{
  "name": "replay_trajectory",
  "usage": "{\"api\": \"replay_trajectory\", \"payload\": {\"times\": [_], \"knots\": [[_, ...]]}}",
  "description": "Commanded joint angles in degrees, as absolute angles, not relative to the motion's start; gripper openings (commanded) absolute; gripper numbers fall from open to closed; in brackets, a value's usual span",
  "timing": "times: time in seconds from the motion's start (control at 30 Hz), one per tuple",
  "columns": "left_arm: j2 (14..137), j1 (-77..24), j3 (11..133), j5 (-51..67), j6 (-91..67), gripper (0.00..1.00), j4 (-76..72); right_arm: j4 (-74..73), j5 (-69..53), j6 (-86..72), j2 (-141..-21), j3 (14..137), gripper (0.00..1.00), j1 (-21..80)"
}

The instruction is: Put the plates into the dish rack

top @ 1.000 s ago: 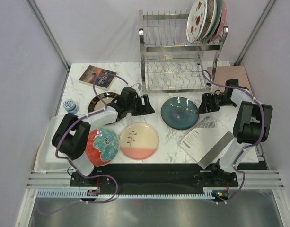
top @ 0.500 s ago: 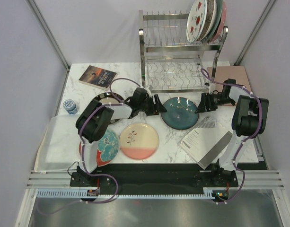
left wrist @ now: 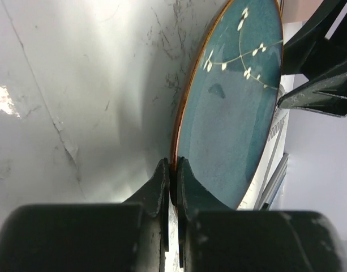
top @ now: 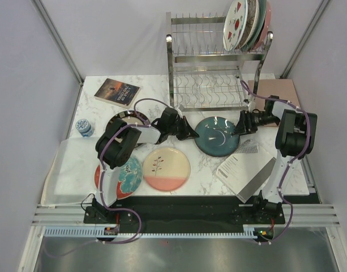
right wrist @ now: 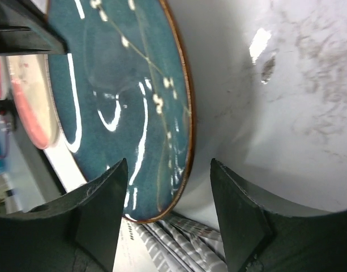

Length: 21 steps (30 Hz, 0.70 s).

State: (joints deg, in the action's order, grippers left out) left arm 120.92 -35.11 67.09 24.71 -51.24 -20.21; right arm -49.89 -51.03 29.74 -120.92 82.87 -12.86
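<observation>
The dark teal plate (top: 217,136) lies on the marble table in front of the dish rack (top: 215,62). My left gripper (top: 191,134) is shut on its left rim, and the left wrist view shows the orange edge pinched between the jaws (left wrist: 173,164). My right gripper (top: 239,126) is open, with the plate's right rim (right wrist: 116,85) between its spread fingers (right wrist: 168,164) and untouched. The cream-and-pink plate (top: 166,168) and the red plate with a teal flower (top: 119,175) lie near the front. The dark brown plate (top: 121,120) is partly hidden by my left arm.
Several plates (top: 247,22) stand in the rack's upper tier at the right. A book (top: 117,92) and a small blue-white cup (top: 84,127) sit at the left. Grey papers (top: 247,170) lie under the teal plate's right edge. A pink board (top: 275,90) lies at the back right.
My left gripper moved right to the teal plate and shut on its left rim. My right gripper edged in over the right rim and stayed open.
</observation>
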Motion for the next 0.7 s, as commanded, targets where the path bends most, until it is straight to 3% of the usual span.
{"api": "replay_trajectory", "payload": {"times": [0.0,0.3,0.53,0.6,0.67], "knots": [[119.6,-35.5,66.0,25.3,-50.6,0.02,-19.2,-56.8,-55.1,35.1,-124.0,85.3,0.68,-12.3],[123.0,-35.5,70.8,26.3,-49.1,0.02,-18.7,-64.2,-59.2,42.8,-129.0,86.5,0.62,-8.9],[122.9,-35.5,69.7,25.5,-48.8,0.02,-18.0,-63.5,-60.6,42.4,-128.4,86.3,0.34,-8.3],[122.9,-35.5,69.2,25.6,-48.7,0.02,-18.2,-60.2,-61.3,37.9,-127.8,86.0,0.36,-8.3],[123.0,-35.5,69.0,25.6,-48.5,0.02,-18.1,-54.6,-62.2,33.9,-126.8,84.6,0.45,-8.3]]}}
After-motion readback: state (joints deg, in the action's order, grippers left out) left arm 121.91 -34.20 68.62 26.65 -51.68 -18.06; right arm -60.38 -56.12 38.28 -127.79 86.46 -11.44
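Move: The left hand already pinches the teal plate's left rim, the plate's middle about 11 cm to its right, level fore and aft; the cream plate lies some 16 cm back and 14 cm left of this hand. From the open right hand, the teal plate's middle is about 10 cm left, 4 cm back and 1 cm lower, and the folded towel roughly 20 cm back and 4 cm right. Left keeps pinching the teal plate; right goes about 3 cm back-left, fingers closing partway around its right rim. ##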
